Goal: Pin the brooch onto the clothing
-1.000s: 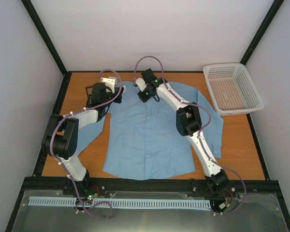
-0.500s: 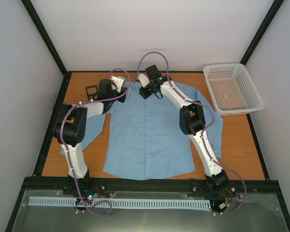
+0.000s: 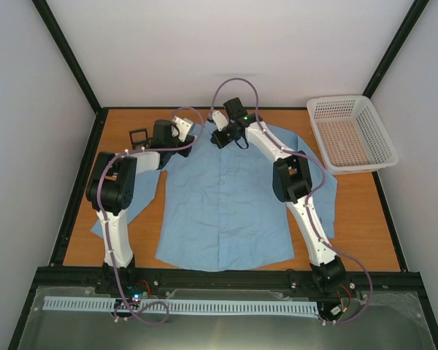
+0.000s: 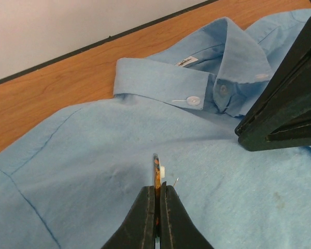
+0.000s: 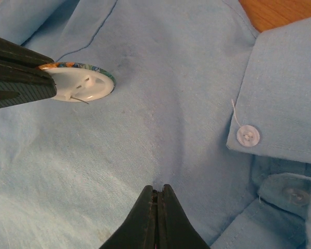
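The light blue shirt (image 3: 223, 197) lies flat on the table with its collar at the back. My left gripper (image 3: 192, 135) is shut on the brooch (image 4: 156, 168), held edge-on just above the shirt's left chest, below the collar (image 4: 166, 83). In the right wrist view the brooch (image 5: 85, 83) shows its white back and a bare pin, with the left fingers (image 5: 15, 72) clamping it. My right gripper (image 5: 156, 191) is shut, its tips just above the shirt fabric (image 5: 160, 129) near the collar button (image 5: 248, 136). Its fingers (image 4: 290, 104) show dark at the right of the left wrist view.
A small black hinged box (image 3: 139, 136) sits on the wood at the back left, beside the left arm. A white mesh basket (image 3: 350, 131) stands at the back right. The shirt's sleeves reach out to both sides.
My left gripper has moved right, away from the black box, over the shirt's chest by the collar. My right gripper has shifted slightly towards the back at the collar.
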Action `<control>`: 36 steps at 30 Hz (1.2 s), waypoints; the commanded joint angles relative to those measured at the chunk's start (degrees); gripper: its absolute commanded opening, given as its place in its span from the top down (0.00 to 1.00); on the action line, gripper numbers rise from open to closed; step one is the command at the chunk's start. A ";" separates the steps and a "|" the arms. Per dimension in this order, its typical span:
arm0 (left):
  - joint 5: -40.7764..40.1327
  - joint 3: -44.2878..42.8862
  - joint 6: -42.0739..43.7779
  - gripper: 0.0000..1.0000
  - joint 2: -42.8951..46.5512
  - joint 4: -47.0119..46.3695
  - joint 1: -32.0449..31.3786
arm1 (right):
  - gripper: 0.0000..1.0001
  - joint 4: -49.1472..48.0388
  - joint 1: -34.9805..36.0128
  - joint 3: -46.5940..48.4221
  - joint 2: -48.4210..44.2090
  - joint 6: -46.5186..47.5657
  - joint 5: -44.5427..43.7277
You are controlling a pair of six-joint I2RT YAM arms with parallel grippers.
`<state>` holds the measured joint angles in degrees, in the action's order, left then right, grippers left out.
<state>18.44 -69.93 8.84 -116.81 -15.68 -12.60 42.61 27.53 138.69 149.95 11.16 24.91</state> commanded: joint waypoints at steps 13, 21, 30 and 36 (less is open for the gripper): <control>-9.09 -4.63 12.02 0.99 -4.56 2.16 -5.91 | 0.97 -1.82 -0.91 -0.12 -0.54 -0.99 4.93; -4.22 -1.78 12.86 0.99 -2.59 -0.35 -5.94 | 0.97 -2.75 -1.35 -0.08 0.11 -2.54 6.26; -3.54 -0.10 1.96 0.99 0.81 -0.46 -1.23 | 0.85 -2.61 -1.78 -5.55 -1.39 11.17 2.15; -3.23 -0.91 2.53 0.99 0.55 0.68 -1.02 | 0.43 -1.80 -0.99 -5.70 -1.36 24.80 -1.44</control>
<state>13.50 -69.84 12.53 -117.93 -15.22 -13.37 41.43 26.09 133.43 150.15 24.67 26.13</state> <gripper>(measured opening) 0.035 0.486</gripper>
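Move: The left hand still grips the brooch at its tip, with the patch of chest cloth aimed at about 4 cm to its right, level fore and aft and some 6 cm below; the shirt collar is roughly 8 cm ahead and 8 cm right, the open box about 14 cm left and 2 cm ahead. From the empty, shut right hand that patch is around 3 cm left, 2 cm back and 5 cm below, with the collar 6 cm ahead and 1 cm right, and the brooch 6 cm left and 1 cm back at like height. Keeping the brooch pinched, the left hand swings about 4 cm to the right while sinking 3 cm towards the chest cloth, its left side rolling up some 10 degrees, then sweeps back left to slightly beyond where it began and lifts a little, with about half the roll undone. The right hand hovers and creeps up about 1 cm with its fingers shut, then drops about 4 cm towards the chest cloth and eases a little left while its fingers open to about half, straddling the cloth beside the brooch. ##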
